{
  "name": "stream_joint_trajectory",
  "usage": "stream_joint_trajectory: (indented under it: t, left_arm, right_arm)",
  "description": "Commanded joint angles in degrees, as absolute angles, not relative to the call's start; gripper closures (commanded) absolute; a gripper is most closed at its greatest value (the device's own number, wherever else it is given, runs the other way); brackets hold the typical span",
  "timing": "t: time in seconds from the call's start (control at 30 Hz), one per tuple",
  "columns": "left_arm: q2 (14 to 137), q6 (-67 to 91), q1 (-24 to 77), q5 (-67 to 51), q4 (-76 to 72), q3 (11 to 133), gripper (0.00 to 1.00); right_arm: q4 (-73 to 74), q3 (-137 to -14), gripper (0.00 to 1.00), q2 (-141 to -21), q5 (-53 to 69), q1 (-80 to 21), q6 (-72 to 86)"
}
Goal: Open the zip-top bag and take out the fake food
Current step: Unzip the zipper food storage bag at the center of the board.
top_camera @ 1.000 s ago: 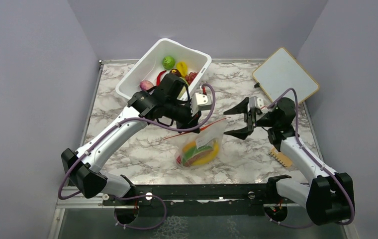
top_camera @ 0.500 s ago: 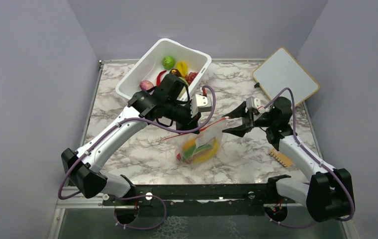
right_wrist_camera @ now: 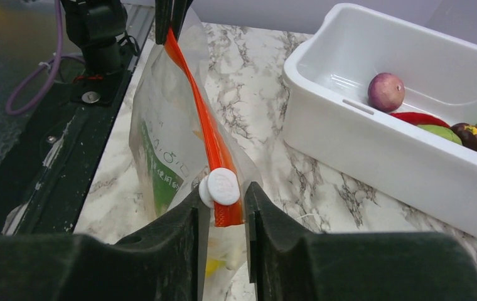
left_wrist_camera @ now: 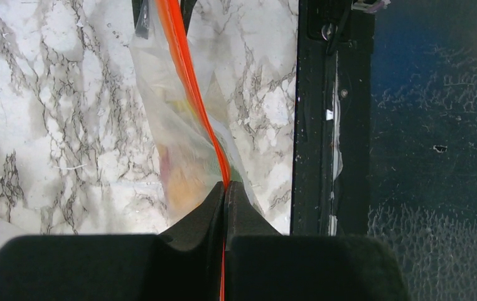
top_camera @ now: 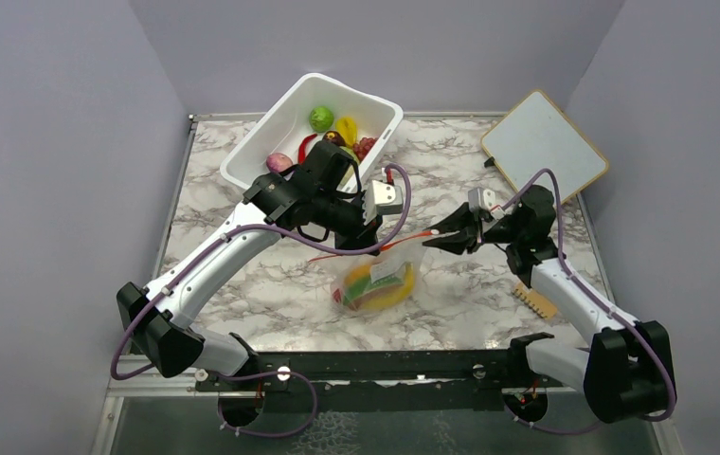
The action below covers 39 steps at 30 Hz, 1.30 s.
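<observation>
The zip-top bag (top_camera: 396, 256) hangs above the marble table, its orange-red zip strip (right_wrist_camera: 193, 103) stretched between my two grippers. Fake food (top_camera: 375, 287), yellow, orange and green, shows through the bag's bottom. My left gripper (top_camera: 373, 230) is shut near the middle of the strip (left_wrist_camera: 186, 69), the jaws pinched tight at the tips (left_wrist_camera: 225, 185). My right gripper (right_wrist_camera: 222, 191) straddles one end, where the white round slider (right_wrist_camera: 224, 186) sits. The jaws stand narrow, one finger against the slider and a slim gap at the other.
A white tub (top_camera: 252, 156) with a purple onion, red chili, green and dark pieces stands at the back left, close to the left arm. A white board (top_camera: 543, 142) leans at the back right. A small tan ridged piece (top_camera: 538, 301) lies by the right arm.
My right gripper has stayed at the strip's end and its jaws have narrowed from wide open to nearly closed around the slider. The left gripper has held still.
</observation>
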<state>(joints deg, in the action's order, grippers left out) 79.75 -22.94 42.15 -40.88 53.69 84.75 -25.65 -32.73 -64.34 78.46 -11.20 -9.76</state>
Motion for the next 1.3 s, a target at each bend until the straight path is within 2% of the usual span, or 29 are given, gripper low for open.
stream_joint_trajectory:
  t: [0.0, 0.07, 0.37, 0.4, 0.47, 0.7, 0.8, 0.83, 1.0, 1.03, 1.07, 1.13, 1.27]
  left_arm:
    - [78.73, -24.46, 42.63, -41.97, 53.26, 85.97, 1.00]
    - [78.36, -24.67, 42.63, -41.48, 53.18, 85.72, 1.00]
    - [78.89, -25.12, 42.63, -41.82, 53.17, 85.10, 1.00]
    - [79.00, -25.13, 42.63, -41.83, 53.17, 85.08, 1.00]
    - [79.05, -25.29, 42.63, -41.67, 53.18, 85.00, 1.00]
    - [79.04, -24.40, 42.63, -38.77, 50.88, 84.83, 1.00]
    - [79.09, -20.45, 42.63, -34.97, 46.16, 83.63, 0.51]
    - [79.24, -19.16, 42.67, -34.68, 44.33, 83.55, 0.43]
    - [77.70, -9.24, 42.67, -37.33, 23.62, 78.78, 0.27]
    - [77.16, -8.19, 42.63, -39.28, 18.04, 75.99, 0.17]
    - [76.79, -7.22, 42.63, -41.12, 12.97, 73.83, 0.03]
    - [77.05, -4.52, 42.90, -43.78, 1.69, 70.44, 0.01]
    - [80.53, -4.41, 44.96, -43.97, -3.37, 70.27, 0.01]
  right_arm:
    - [-26.13, -31.54, 0.76, -62.57, 77.00, -11.51, -10.37]
    - [-25.95, -30.89, 0.80, -61.90, 76.09, -11.51, -10.24]
    - [-29.63, -27.54, 0.79, -58.89, 73.61, -11.51, -6.14]
    - [-30.07, -27.09, 0.83, -58.73, 73.26, -11.51, -5.61]
    - [-30.80, -26.58, 0.97, -58.63, 73.88, -11.50, -5.20]
    - [-32.04, -25.14, 0.99, -57.17, 71.59, -11.51, -1.09]
    - [-31.68, -25.60, 0.99, -56.50, 68.43, -11.51, 5.78]
    - [-31.11, -25.83, 0.99, -56.62, 67.41, -11.49, 7.51]
    - [-29.11, -25.44, 0.99, -56.00, 66.05, -11.51, 14.06]
    - [-29.62, -24.99, 0.99, -55.78, 66.23, -11.51, 14.79]
    - [-29.50, -24.74, 0.99, -55.50, 66.30, -11.51, 14.97]
    - [-26.96, -24.92, 0.99, -54.83, 65.92, -11.51, 13.87]
    - [-21.57, -26.65, 0.99, -54.17, 66.59, -11.50, 11.20]
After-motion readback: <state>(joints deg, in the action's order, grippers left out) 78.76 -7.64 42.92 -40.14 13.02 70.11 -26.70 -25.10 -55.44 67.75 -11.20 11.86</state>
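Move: The bag's white zip slider lies about 11 cm to the right of the left hand, some 4 cm ahead and 4 cm below it. The left hand still pinches the orange zip strip. From the right hand the slider is only about 1 cm to the left, level with its part-open fingers. The bagged food hangs almost beneath the left hand, some 15 cm down, 2 cm right and 1 cm back. The right hand eases about 1 cm back and 1 cm down and shuts its fingers on the orange strip end just beside the slider, then holds on while rolling some 20 degrees about its fingers and swinging them slightly clockwise. The left hand holds the strip still until that grip is made, then opens wide, lets go and moves about 6 cm right and 5 cm forward towards the slider, slightly rising as its fingers tilt up nearer to level. ##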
